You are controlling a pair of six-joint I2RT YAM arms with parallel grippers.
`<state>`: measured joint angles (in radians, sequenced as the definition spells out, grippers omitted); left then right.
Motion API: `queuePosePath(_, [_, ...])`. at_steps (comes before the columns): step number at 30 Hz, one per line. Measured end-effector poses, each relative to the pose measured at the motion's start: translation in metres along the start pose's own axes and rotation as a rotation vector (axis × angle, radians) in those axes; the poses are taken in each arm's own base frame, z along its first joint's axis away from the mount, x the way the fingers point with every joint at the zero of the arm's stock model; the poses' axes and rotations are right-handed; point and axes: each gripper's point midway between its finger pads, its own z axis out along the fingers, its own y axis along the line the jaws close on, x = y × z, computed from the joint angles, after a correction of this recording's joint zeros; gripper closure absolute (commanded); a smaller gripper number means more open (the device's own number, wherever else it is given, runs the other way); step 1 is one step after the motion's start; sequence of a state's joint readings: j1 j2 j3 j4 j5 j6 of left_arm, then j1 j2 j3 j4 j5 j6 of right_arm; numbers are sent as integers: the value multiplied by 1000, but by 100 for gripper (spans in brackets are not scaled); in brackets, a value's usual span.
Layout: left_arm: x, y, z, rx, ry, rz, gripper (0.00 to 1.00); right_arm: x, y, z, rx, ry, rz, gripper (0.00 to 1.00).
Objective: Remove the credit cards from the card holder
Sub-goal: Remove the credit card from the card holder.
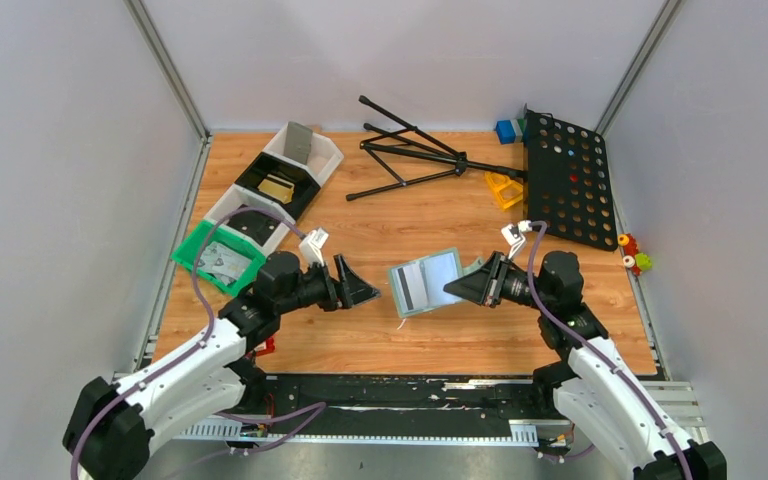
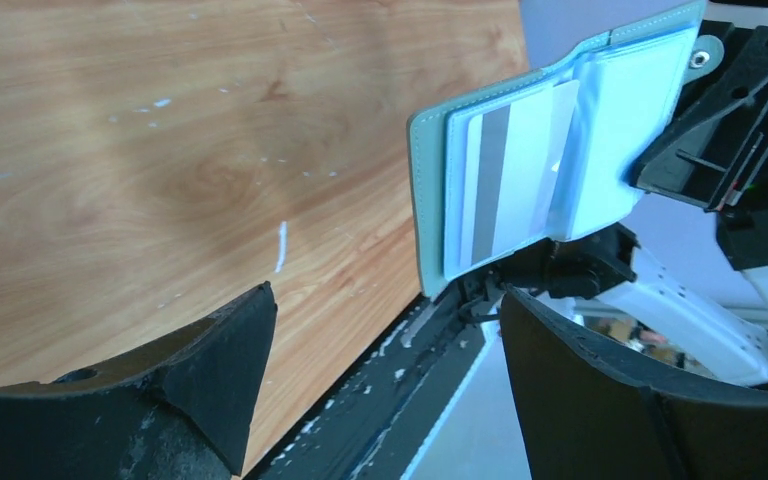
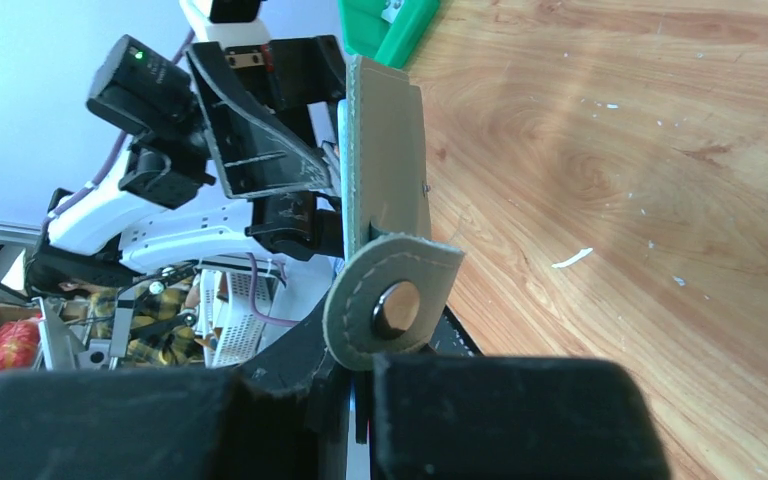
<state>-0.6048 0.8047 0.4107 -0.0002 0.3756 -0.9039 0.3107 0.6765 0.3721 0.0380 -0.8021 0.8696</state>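
Observation:
My right gripper [image 1: 463, 287] is shut on the right edge of the grey-blue card holder [image 1: 427, 280] and holds it up off the table, unfolded, with its inside toward the left arm. A whitish credit card [image 2: 495, 180] with a grey stripe sits in a translucent sleeve of the card holder [image 2: 430, 200]. From the right wrist I see the card holder [image 3: 385, 170] edge-on, its snap flap [image 3: 392, 305] just above my right gripper [image 3: 360, 385]. A short way to the left, my left gripper [image 1: 365, 290] [image 2: 387, 300] stands open, nothing between its fingers.
A green tray [image 1: 192, 256] with light cards in it lies at the left, with white and black bins [image 1: 290, 170] behind it. A black tripod lies at the back centre and a black perforated panel [image 1: 565, 180] at the back right. Small coloured pieces [image 1: 635, 255] sit beside the panel.

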Motion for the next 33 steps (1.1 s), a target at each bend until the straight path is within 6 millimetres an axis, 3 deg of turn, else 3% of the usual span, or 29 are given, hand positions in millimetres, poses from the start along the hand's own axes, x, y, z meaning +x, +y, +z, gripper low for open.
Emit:
queuePosePath(5, [11, -20, 16, 107, 23, -16, 19, 1, 9, 0, -54, -3, 41, 100])
queuePosePath(12, [10, -53, 16, 268, -32, -6, 24, 2, 18, -1, -101, 5, 79, 100])
queuePosePath(21, [11, -57, 22, 302, -33, -45, 26, 3, 29, -3, -150, 17, 118, 100])
queuePosePath(23, [11, -61, 23, 318, -31, -51, 35, 3, 32, -4, -160, 20, 120, 100])
queuePosePath(29, [6, -81, 21, 415, -34, -75, 74, 3, 36, -4, -175, 25, 124, 100])
queuePosePath(33, [3, -86, 15, 436, -49, -68, 88, 5, 31, -4, -159, 29, 120, 100])
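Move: The left hand, empty and open, has the credit card about 9 cm to its right, 2 cm back and 2 cm higher, in the left pocket of the card holder. The card holder's middle lies some 11 cm to that hand's right, 1 cm back and 2 cm up. The right hand already holds the card holder, its middle 4 cm to the left and 1 cm ahead; from that hand the credit card is 6 cm left and 1 cm ahead, the snap tab 5 cm right and 4 cm ahead, all near its height. Rightward and upward, about 6 cm each way and drawing back some 2 cm, the left hand comes to the card holder's left end, its fingertips tipping up by roughly 25 degrees. The fingers narrow slowly, then close quickly at the last onto that end, one on each face. The right hand keeps its grip on the other end, rising a little and tipping its fingertips up about 10 degrees. ##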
